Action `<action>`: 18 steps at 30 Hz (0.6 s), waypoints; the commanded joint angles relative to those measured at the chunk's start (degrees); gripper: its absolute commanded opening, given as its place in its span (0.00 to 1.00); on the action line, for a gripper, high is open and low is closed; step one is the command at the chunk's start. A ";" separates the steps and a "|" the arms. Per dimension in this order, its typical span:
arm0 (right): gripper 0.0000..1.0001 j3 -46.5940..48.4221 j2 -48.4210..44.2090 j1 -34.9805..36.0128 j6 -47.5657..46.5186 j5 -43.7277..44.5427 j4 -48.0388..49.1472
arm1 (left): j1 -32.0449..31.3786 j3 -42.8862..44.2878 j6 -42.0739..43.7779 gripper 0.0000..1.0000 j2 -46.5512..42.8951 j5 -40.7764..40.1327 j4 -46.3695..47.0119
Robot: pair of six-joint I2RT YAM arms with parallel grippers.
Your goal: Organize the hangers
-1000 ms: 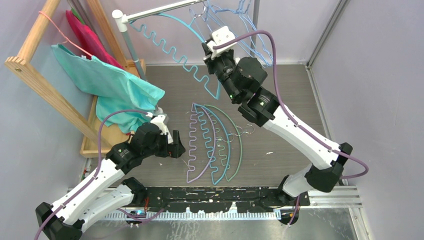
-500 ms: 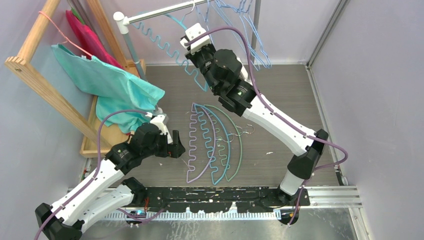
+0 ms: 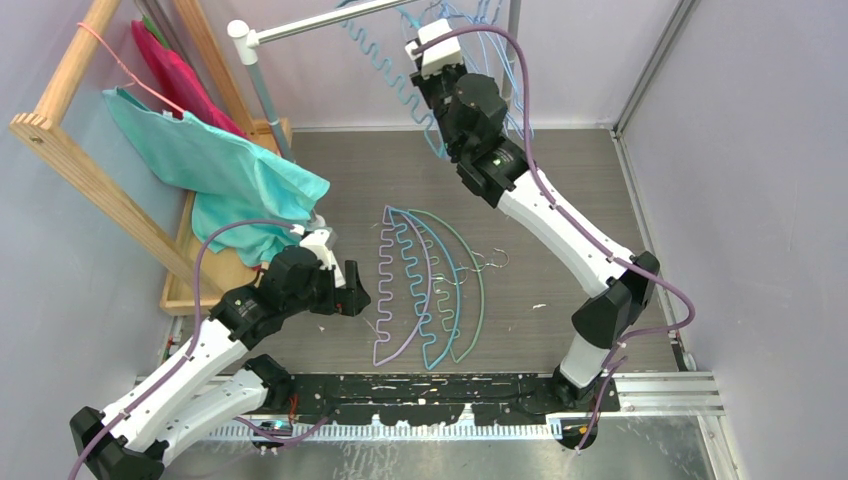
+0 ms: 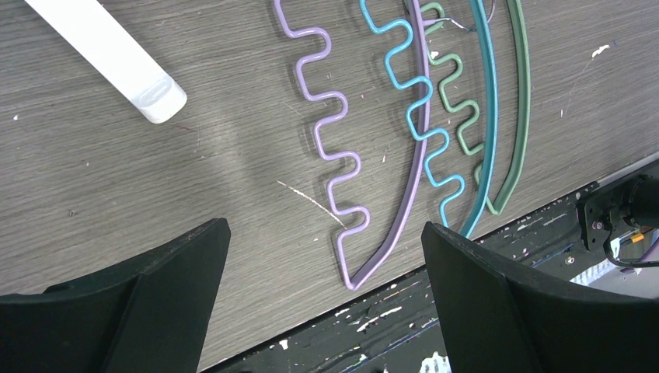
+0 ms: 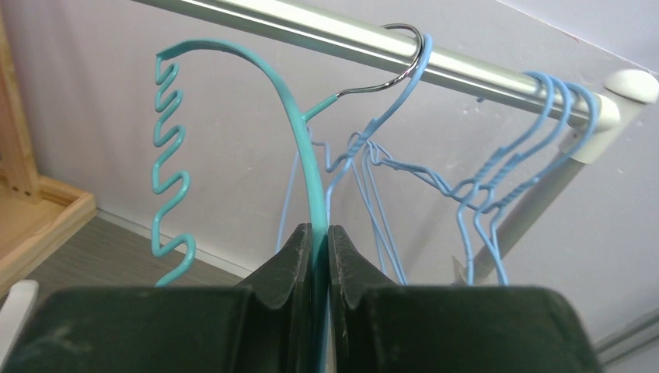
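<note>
My right gripper (image 5: 319,233) is shut on the arched bar of a teal hanger (image 5: 291,116), its jaws pinched tight on it. The hanger's metal hook (image 5: 404,54) lies over the grey rail (image 5: 311,27), and its zigzag bar (image 3: 385,75) hangs left of the arm. Several light blue hangers (image 5: 497,186) hang further right on the rail. Three hangers lie on the table: lavender (image 3: 400,290), blue (image 3: 440,300), green (image 3: 475,290). My left gripper (image 4: 322,295) is open above the table, just left of the lavender hanger (image 4: 334,148), with nothing between its fingers.
A wooden rack (image 3: 90,170) stands at the left with a teal cloth (image 3: 220,170), a pink cloth (image 3: 170,70) and a pink wire hanger (image 3: 120,60). A white tube (image 4: 109,58) shows in the left wrist view. The black base strip (image 3: 430,385) runs along the near edge.
My right arm has swung left, then up and back to the rail, carrying the teal hanger; its hook now sits over the rail. The left arm has not moved.
</note>
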 commanded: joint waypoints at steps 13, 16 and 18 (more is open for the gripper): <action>0.02 -8.43 -1.42 -11.20 7.72 2.41 4.44 | 0.08 0.16 0.46 0.98 0.15 -0.57 1.83; 0.10 -10.59 -2.79 -11.49 8.60 2.30 5.77 | 0.12 0.07 0.38 0.98 0.02 -0.67 1.82; 0.26 -12.68 -4.30 -11.50 8.97 2.17 7.73 | 0.09 0.06 0.25 0.98 0.10 -0.72 1.73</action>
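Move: Some 16 cm ahead of the right hand, 17 cm to its right and 12 cm above it, the blue hangers' hooks bunch on the rail. The held teal hanger's hook is already over the rail, about 13 cm ahead of the hand, 4 cm right and 13 cm up. The right post's top stands about 18 cm ahead, 21 cm right and 11 cm up. From the left hand the blue hooks lie roughly 45 cm ahead, 30 cm right and 45 cm up. Carrying the still-pinched teal hanger rightward along the rail towards the blue hangers, the right hand travels about 8 cm right, some 5 cm forward and 4 to 5 cm down, slowing at the end. The wrist turns about 10 degrees clockwise; the fingers stay closed around the hanger's arm, their squeeze falling away only at the very last. ##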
